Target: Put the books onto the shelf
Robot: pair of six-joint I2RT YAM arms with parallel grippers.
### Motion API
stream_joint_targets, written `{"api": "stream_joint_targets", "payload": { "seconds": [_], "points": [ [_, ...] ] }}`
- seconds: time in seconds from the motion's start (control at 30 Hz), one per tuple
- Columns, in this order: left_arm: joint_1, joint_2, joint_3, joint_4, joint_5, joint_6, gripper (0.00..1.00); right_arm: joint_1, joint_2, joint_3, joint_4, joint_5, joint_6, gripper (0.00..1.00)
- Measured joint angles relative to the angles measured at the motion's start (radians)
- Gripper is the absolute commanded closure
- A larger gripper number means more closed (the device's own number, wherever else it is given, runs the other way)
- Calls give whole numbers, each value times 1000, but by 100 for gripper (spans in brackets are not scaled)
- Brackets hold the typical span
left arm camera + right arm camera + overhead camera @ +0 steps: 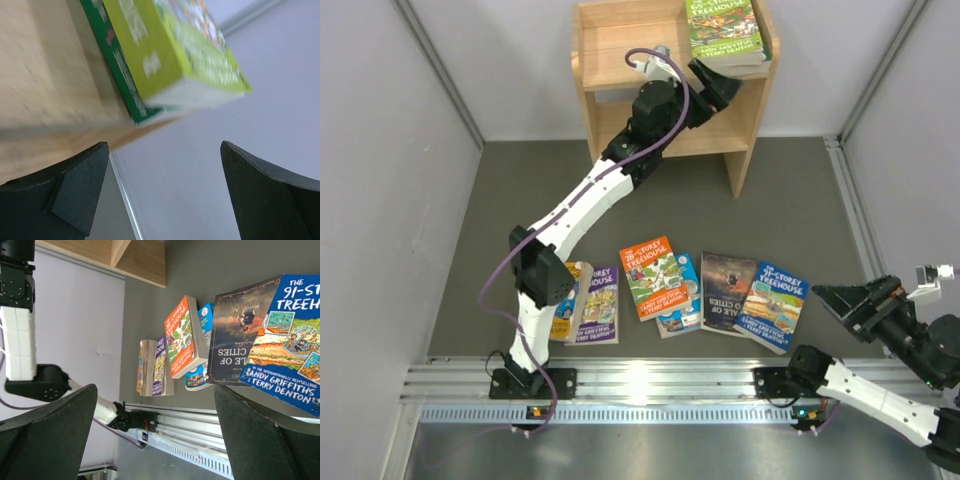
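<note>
On the top of the light wood shelf [610, 45], at its right end, lie two green books [724, 30], a lime one on a darker one [175, 50], jutting over the edge. My left gripper [720, 85] hovers just in front of them, open and empty [165, 190]. Several more books lie in a row on the dark floor: yellow and purple [588, 302], orange [654, 276], light blue [684, 305], dark [728, 288] and blue [772, 305]. My right gripper [830, 305] is open to the right of the blue book [287, 345], holding nothing [155, 435].
The shelf stands against the back wall, with grey walls on both sides of the dark mat. An aluminium rail [650, 385] carrying both arm bases runs along the near edge. My left arm [590, 195] stretches diagonally from its base to the shelf.
</note>
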Motion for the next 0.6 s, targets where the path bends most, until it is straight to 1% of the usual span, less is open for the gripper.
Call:
{"api": "stream_joint_targets", "payload": {
  "seconds": [0.1,0.2,0.27,0.3,0.33,0.43,0.57,0.6],
  "points": [
    [-16,-72,-174,74,112,20,2,1,42,0,14,0,-29,0],
    [-33,-202,-435,103,190,49,3,5,109,-5,51,-8,-73,0],
    [-41,-338,-646,80,214,82,3,7,152,-16,92,-21,-105,0],
    [-43,-364,-681,73,212,91,2,8,176,-25,119,-33,-128,0],
    [-43,-439,-760,32,202,115,2,8,205,-32,143,-53,-150,0],
    [-40,-653,-921,-97,135,168,2,10,342,-50,224,-120,-209,0],
    [-38,-908,-1040,-264,-8,188,1,7,614,-56,328,-226,-285,0],
    [-36,-966,-1084,-295,-34,183,1,-11,697,-54,359,-277,-309,0]
  ]
}}
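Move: The orange 78-Storey Treehouse book lies about 22 cm back, 10 cm left and 43 cm below the left hand. From the right hand it is roughly 17 cm ahead, 29 cm left and 28 cm down. The blue book half under it sits some 6 cm to its right and 4 cm nearer the bases. The dark Tale of Cities book is about 13 cm ahead and 10 cm left of the right hand, 29 cm below. Towards the orange 78-Storey book both open hands swing in, empty. The left leaves the shelf front, travelling back about 20 cm while sinking, then swinging left, its left side rolling up some 25 degrees. The right sweeps left, gathering speed, and slightly forward and down over the blue 91-Storey and dark books, turning left as its left side rolls down. ##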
